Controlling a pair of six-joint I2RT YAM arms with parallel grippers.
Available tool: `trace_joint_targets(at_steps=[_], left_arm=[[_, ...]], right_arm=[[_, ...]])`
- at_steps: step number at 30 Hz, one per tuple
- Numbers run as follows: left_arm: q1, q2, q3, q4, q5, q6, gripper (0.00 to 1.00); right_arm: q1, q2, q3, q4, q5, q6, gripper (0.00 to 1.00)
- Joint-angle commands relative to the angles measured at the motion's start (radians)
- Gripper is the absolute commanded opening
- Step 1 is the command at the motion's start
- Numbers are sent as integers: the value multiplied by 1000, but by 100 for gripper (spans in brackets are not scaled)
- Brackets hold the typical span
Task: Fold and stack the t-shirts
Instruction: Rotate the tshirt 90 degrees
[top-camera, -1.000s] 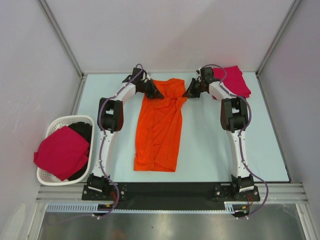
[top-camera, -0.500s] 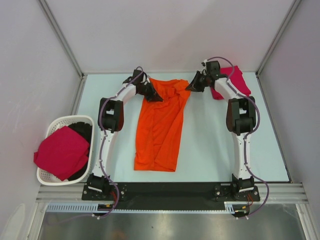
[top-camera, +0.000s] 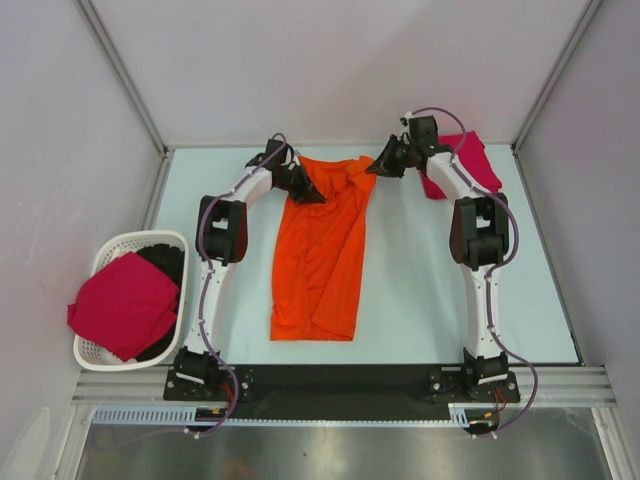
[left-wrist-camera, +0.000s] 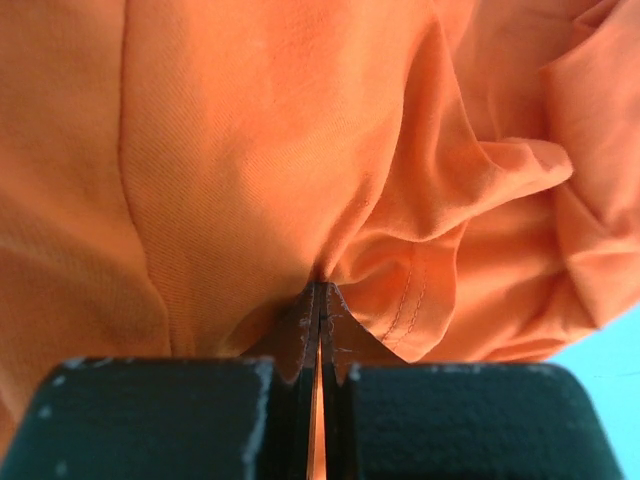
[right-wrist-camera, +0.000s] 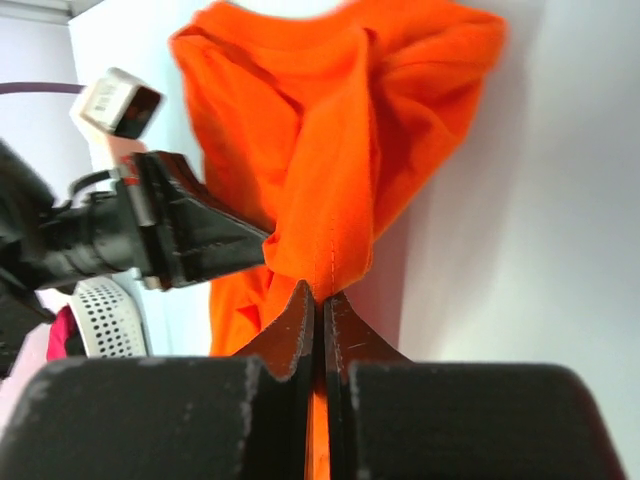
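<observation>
An orange t-shirt (top-camera: 320, 250) lies lengthwise down the middle of the table, its far end bunched and lifted. My left gripper (top-camera: 312, 190) is shut on the far left part of that end, with orange cloth (left-wrist-camera: 250, 180) pinched between its jaws. My right gripper (top-camera: 375, 170) is shut on the far right corner, a seam of the shirt (right-wrist-camera: 330, 150) caught between its fingertips. A folded crimson-pink t-shirt (top-camera: 470, 160) lies at the far right of the table behind the right arm. Another crimson-pink t-shirt (top-camera: 125, 302) lies over the basket.
A white slatted basket (top-camera: 105, 262) stands off the table's left edge, with dark cloth (top-camera: 165, 265) under the pink shirt. The white enclosure walls close in at the back and both sides. The arm bases sit on the black rail (top-camera: 340, 382) at the near edge.
My right gripper has lifted and swung back with its corner of the orange shirt, bunching the far end. The shirt's near hem has crept slightly away from the rail. The left gripper has stayed put.
</observation>
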Motion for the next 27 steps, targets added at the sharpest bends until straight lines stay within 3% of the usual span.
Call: trace_joint_targets(at_steps=[1, 2, 5, 6, 8, 9, 11, 12, 14, 20, 25, 27], left_arm=[[2, -5, 7, -82, -39, 48, 0], [2, -5, 8, -82, -31, 47, 0], [2, -7, 7, -86, -25, 55, 0], [2, -7, 5, -86, -22, 56, 0], [2, -10, 1, -91, -24, 59, 0], [2, -12, 1, -91, -22, 64, 0], [2, -16, 1, -94, -20, 67, 0], [2, -16, 1, -94, -19, 70, 0], [2, -22, 1, -94, -16, 73, 0], [2, -74, 27, -96, -17, 116, 0], [7, -247, -33, -125, -39, 176, 1], [7, -326, -109, -128, -42, 209, 15]], right_arm=[[61, 30, 167, -20, -3, -17, 1], [69, 42, 189, -43, 8, -22, 1], [92, 54, 201, -24, 2, -15, 18], [95, 59, 201, -22, -7, -13, 39], [101, 71, 223, -48, 0, -16, 55], [101, 77, 226, -80, 8, -17, 69], [101, 74, 224, -127, 25, -36, 79], [100, 73, 223, -151, 39, -53, 93], [98, 52, 206, -203, 85, -68, 100], [97, -83, 106, -221, 145, -136, 100], [92, -217, 2, -217, 114, -172, 100], [87, -293, -114, -202, 35, -162, 100]])
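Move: The right hand already holds the t-shirt's raised near-right edge, with the shirt's far end about 9 cm to its left, 7 cm farther out and 9 cm below. The left gripper's tips, shut on the shirt, sit some 11 cm to the right hand's left, 4 cm nearer and 9 cm lower; the folded red shirt lies about 19 cm right, 5 cm farther out. From the left hand, the raised edge is some 11 cm right, 4 cm ahead and 9 cm up. The right fingers let go of the t-shirt's edge, opening wide as the hand flicks about 7 cm left and slightly up over the shirt; the open hand then turns back some 5 cm to the right, drawing towards its base and dipping before a small rise. The shut left tips keep pressing on the shirt, then start up by about 2 cm, drawing slightly back. ##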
